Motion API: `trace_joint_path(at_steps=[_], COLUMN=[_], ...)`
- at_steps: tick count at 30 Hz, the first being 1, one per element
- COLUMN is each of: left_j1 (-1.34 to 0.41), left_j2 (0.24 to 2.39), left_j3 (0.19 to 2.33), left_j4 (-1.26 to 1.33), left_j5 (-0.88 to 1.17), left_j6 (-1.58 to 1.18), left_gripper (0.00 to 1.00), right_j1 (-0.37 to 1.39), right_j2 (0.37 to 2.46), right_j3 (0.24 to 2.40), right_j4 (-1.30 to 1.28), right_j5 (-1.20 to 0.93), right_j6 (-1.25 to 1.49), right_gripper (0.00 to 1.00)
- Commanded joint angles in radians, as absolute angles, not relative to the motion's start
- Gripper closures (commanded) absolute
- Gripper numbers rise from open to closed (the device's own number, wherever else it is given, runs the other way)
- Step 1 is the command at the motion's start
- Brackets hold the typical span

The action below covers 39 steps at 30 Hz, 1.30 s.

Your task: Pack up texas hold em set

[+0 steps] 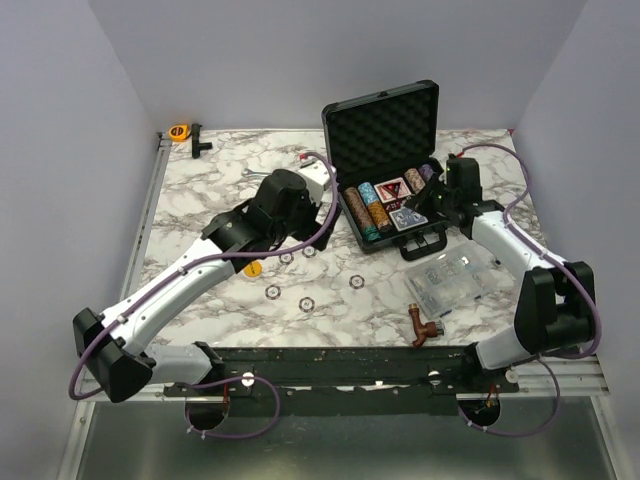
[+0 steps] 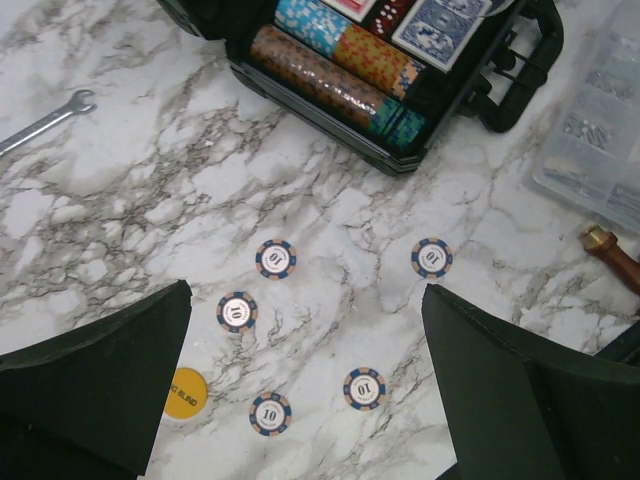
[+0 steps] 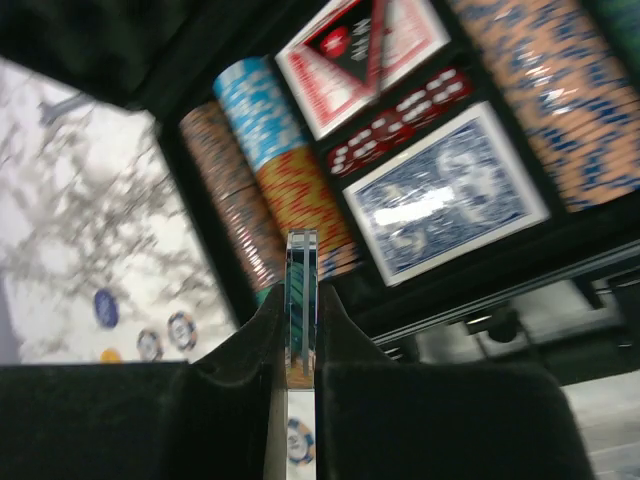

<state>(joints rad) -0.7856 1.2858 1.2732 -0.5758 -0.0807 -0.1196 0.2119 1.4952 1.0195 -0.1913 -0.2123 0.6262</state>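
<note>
The black briefcase (image 1: pixel 384 128) lies open at the back right, with rows of striped chips (image 1: pixel 366 211), a red deck (image 3: pixel 360 48) and a blue deck (image 3: pixel 444 203) inside. My right gripper (image 3: pixel 302 295) hovers over the case's front edge, shut on a thin clear disc (image 3: pixel 301 262) held edge-on. My left gripper (image 2: pixel 305 300) hangs open above the table, left of the case, with nothing between its fingers. Below it lie several loose blue-striped chips (image 2: pixel 364 388) and a yellow disc (image 2: pixel 186 392).
A clear compartment box (image 1: pixel 450 280) and a brown pipe fitting (image 1: pixel 425 328) lie in front of the case on the right. A wrench (image 2: pixel 45 120) lies to the case's left. A yellow tape measure (image 1: pixel 178 131) sits in the far left corner.
</note>
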Motion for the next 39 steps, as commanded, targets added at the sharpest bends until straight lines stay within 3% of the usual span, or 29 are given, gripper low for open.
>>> trace_joint_path(at_steps=[1, 4, 12, 27, 34, 39], left_j1=[-0.779, -0.777, -0.776, -0.773, -0.772, -0.77], left_j2=[1.212, 1.186, 1.158, 1.156, 1.16, 1.16], left_j3=[1.262, 1.254, 1.26, 1.259, 1.26, 1.262], left_j4=[-0.557, -0.55, -0.558, -0.557, -0.558, -0.558], left_j5=[-0.223, -0.214, -0.184, -0.143, -0.133, -0.129], left_j6=[-0.161, -0.163, -0.17, -0.183, -0.185, -0.186], left_gripper=[0.02, 0.02, 0.02, 0.02, 0.02, 0.02], right_j1=[0.17, 0.142, 0.09, 0.071, 0.063, 0.063], right_j2=[1.553, 1.598, 1.737, 1.801, 1.795, 1.778], right_j3=[1.037, 1.074, 1.128, 1.124, 1.117, 1.115], right_j4=[-0.212, -0.197, -0.151, -0.092, -0.112, -0.136], right_j5=[-0.011, 0.027, -0.123, -0.209, -0.184, -0.16], right_j6=[0.574, 0.564, 0.558, 0.593, 0.588, 0.58], right_gripper=[0.99, 1.0, 0.95, 0.85, 0.67, 0.62])
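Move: The right hand already holds the clear disc, edge-on between its closed fingertips. The blue card deck it is taken to lies about 5 cm ahead, 5 cm to the right and 10 cm below. At much the same depth are the red dice, some 9 cm ahead and 3 cm right, the ALL IN triangle, about 12 cm straight ahead, and the orange chips, 6 cm ahead and 3 cm left. From the empty left hand, the blue deck is about 15 cm ahead, 25 cm right and 20 cm below. Down into the open case, and at first also right and forward, the right hand carries the clear disc to the blue deck, sinking about 8 cm and turning slightly clockwise; there it slows almost to a stop and opens its fingers to a bit over a third. The empty left hand rises about 4 cm, drifting left, then waits wide open. ##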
